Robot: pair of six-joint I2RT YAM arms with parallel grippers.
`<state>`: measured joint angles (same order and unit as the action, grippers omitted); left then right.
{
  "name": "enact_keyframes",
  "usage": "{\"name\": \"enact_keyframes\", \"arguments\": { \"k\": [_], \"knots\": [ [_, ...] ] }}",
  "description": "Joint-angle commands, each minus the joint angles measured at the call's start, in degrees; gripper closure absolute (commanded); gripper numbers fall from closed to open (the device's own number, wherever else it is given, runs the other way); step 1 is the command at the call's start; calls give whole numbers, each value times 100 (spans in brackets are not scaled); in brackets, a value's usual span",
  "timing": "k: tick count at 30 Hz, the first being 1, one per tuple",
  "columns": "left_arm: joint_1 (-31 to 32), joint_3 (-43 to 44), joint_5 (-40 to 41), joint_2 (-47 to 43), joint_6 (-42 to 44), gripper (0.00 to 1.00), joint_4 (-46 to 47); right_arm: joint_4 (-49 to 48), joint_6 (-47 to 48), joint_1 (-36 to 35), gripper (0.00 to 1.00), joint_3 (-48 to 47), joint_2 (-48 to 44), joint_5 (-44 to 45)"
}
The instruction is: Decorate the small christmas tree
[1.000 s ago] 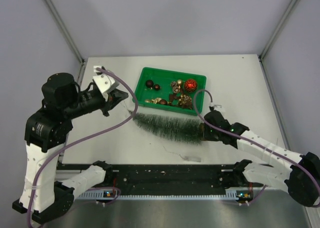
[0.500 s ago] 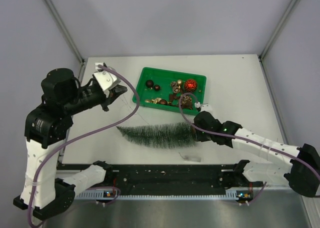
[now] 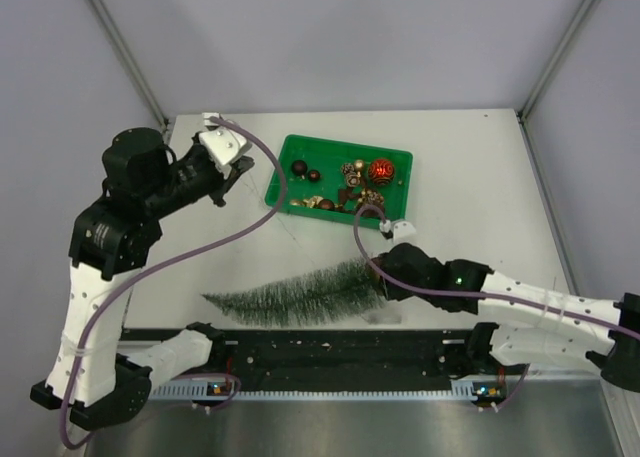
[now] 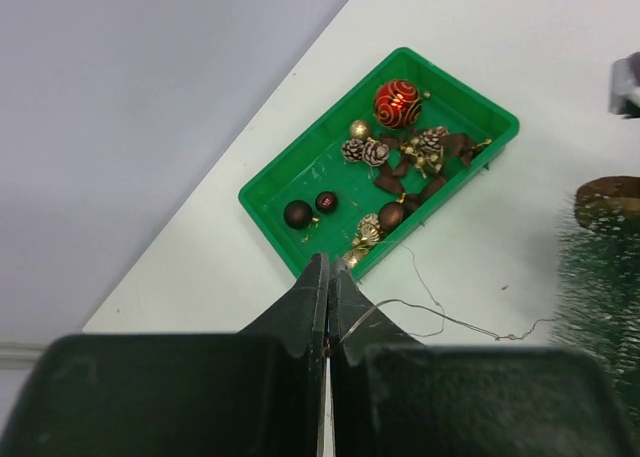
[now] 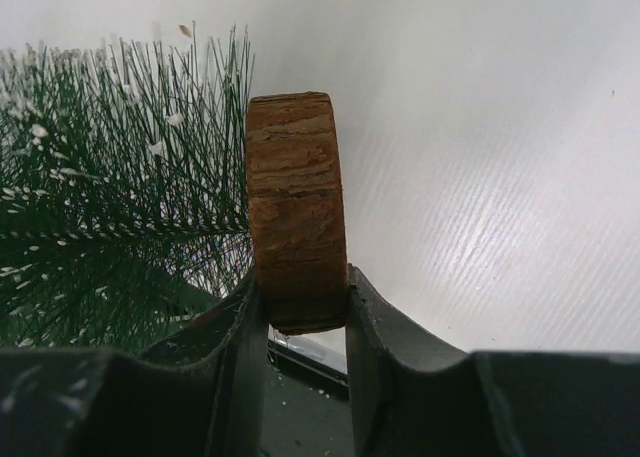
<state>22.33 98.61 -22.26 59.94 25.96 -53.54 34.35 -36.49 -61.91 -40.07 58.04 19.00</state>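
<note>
The small christmas tree [image 3: 290, 297] is held on its side above the table near its front edge, tip pointing left. My right gripper [image 3: 378, 277] is shut on its round brown base [image 5: 297, 212], one finger on each flat face. Green frosted bristles [image 5: 110, 207] fill the left of the right wrist view. My left gripper [image 3: 238, 169] hovers left of the green tray [image 3: 283, 172], shut on a thin wire [image 4: 440, 317]. The wire trails down over the table toward the tree [image 4: 600, 277].
The green tray [image 4: 270, 212] holds a red glitter ball [image 4: 397, 102], dark baubles [image 4: 298, 214], pine cones [image 4: 365, 151] and brown bows [image 4: 415, 172]. A purple cable [image 3: 215, 252] hangs from the left arm across the table. Grey walls enclose the table's back and sides.
My right gripper has carried the tree toward the front edge, its tip swinging left. My left gripper has moved back and slightly right, still pinching the wire.
</note>
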Motion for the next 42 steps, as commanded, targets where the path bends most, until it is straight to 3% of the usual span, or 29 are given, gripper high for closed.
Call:
{"name": "enact_keyframes", "arguments": {
  "k": [1, 8, 17, 23, 31, 42],
  "knots": [
    [-9, -254, 573, 158, 50, 100, 739, -261, -148, -190, 100, 122, -495, -106],
    [-9, -369, 899, 465, -143, 100, 1073, -877, -7, -190, 100, 536, -1058, -951],
    [-9, 185, 653, 993, -513, 100, 1126, -1202, -51, -242, 100, 826, -654, -1127],
    [0, -245, 995, 958, -399, 100, 1337, -1080, 116, -251, 100, 870, -1461, -1329],
    [-44, -570, 1444, 993, -328, 100, 1539, -1026, 20, -260, 100, 826, -2700, -2286],
    [-431, -1448, 223, 475, -1198, 100, 1688, -1228, -341, -243, 100, 545, -3572, -1918]
  ]
}}
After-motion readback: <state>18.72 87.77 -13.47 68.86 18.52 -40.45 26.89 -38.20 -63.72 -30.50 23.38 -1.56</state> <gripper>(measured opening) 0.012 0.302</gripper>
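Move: The right hand holds the tree by its wooden base, with the green branches reaching left, their middle about 18 cm left of the hand and 3 cm back. The battery pack is some 6 cm straight back and 10 cm below it; the tray is about 26 cm ahead and 10 cm left. The shut left hand has the light wire: from it the tray's middle is some 18 cm ahead, 15 cm right and 42 cm down, the wooden base 8 cm back, 22 cm right and 34 cm lower. The right hand keeps its grip on the wooden base and draws the tree back about 7 cm towards the table's near edge, dipping slightly before lifting it some 9 cm, while the wrist rolls its left side up by some 35 degrees and turns a little counter-clockwise. Meanwhile the left hand, fingers still shut on the wire, travels some 10 cm forward and sinks 7 or 8 cm towards the tray, turning about 15 degrees counter-clockwise. ##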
